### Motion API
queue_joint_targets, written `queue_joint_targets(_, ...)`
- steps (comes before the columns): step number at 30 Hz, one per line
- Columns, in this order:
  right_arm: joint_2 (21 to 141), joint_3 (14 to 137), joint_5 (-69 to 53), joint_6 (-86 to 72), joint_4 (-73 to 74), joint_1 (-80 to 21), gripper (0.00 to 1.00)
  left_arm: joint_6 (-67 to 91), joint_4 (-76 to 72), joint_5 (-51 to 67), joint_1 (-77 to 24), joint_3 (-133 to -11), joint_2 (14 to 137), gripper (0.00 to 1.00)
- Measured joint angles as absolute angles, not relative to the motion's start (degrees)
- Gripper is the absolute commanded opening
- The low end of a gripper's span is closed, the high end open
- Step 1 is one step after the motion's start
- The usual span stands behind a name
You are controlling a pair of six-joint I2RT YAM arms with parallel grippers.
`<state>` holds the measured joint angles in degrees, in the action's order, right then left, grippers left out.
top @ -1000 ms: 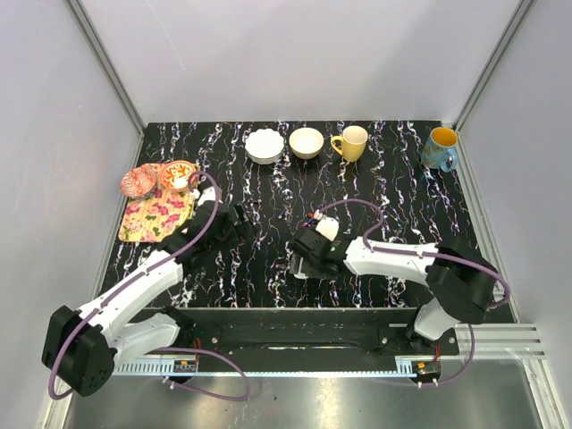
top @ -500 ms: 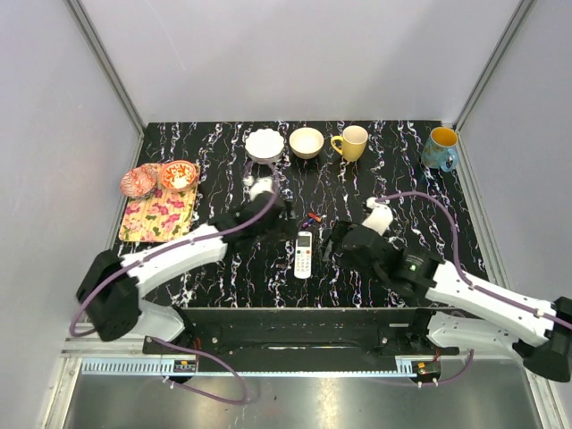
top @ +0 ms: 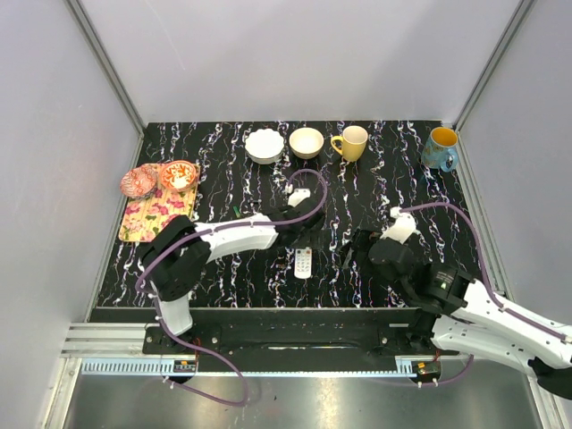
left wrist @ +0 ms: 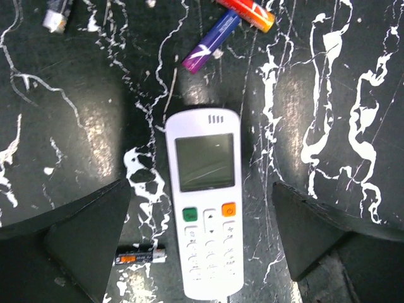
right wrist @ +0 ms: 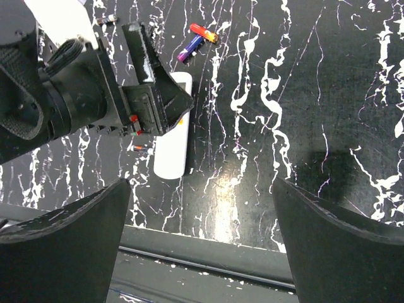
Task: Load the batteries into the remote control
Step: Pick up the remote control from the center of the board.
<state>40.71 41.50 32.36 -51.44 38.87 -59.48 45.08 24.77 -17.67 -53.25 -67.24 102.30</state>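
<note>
The white remote control (left wrist: 205,202) lies face up on the black marbled table, its greyish display toward the far end; it also shows in the top view (top: 304,262). My left gripper (left wrist: 199,237) hovers over it, open, with a finger on either side and not touching. Batteries lie loose around it: a purple one (left wrist: 211,41) and a red-orange one (left wrist: 247,12) beyond its top, and a small dark one (left wrist: 140,256) at its left. My right gripper (right wrist: 202,243) is open and empty to the remote's right (top: 356,250), over the near table edge.
Along the back stand a white bowl (top: 264,145), a tan bowl (top: 307,142), a yellow mug (top: 351,142) and a blue mug (top: 440,148). A floral mat (top: 154,217) with two reddish dishes (top: 179,174) lies at the left. The table's front rail (right wrist: 208,252) is close.
The left arm swung from the mat side rightward to above the remote. The right gripper opened, left the remote on the table and drew back to the right.
</note>
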Motion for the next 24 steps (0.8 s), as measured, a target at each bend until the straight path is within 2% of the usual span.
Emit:
queue_joint_targets(3, 41.65, 41.50, 32.34, -50.76, 38.87, -59.48, 0.99, 44.80, 25.34, -17.63, -53.36, -69.84, 104.88, 0.98)
queue_joint_targets(7, 42.24, 41.50, 32.34, -49.89, 38.85, -59.48, 1.00, 44.56, 25.76, -17.41, -53.47, -72.42, 107.61, 0.88)
queue_joint_targets(10, 41.56, 41.50, 32.34, -49.58, 38.87, -59.48, 1.00, 44.49, 26.00, -17.17, -53.56, -72.71, 108.75, 0.85)
queue_joint_targets(15, 39.90, 41.50, 32.34, -49.45, 38.85, -59.48, 1.00, 44.25, 27.03, -17.12, -53.60, -72.73, 109.75, 0.71)
queue_joint_targets(24, 40.01, 41.30, 32.34, -49.50, 38.87, -59.48, 1.00, 42.87, 27.75, -17.26, -53.60, -72.95, 110.43, 0.58)
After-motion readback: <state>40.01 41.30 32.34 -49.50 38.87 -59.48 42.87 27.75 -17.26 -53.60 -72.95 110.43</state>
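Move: The remote control lies just under the left hand's open fingers, about 4 cm below, its middle some 3 cm back and 1 cm to the right. From that hand, the purple battery is about 6 cm ahead and 1 cm right, the red-orange one 8 cm ahead and 4 cm right, and the black battery 5 cm back and 4 cm left. The remote is roughly 13 cm left, 4 cm ahead and 17 cm below the right hand. The left hand eases a centimetre or two to the right and about 1 cm forward, then sinks onto the remote control, about 3 cm down in all, drifting slightly back and left as it goes. While it sinks, the fingers close from wide open to about two thirds, one on each side of the remote at the lower edge of its screen, until their tips are at or just short of its edges; the wrist tips only some 5 degrees. ##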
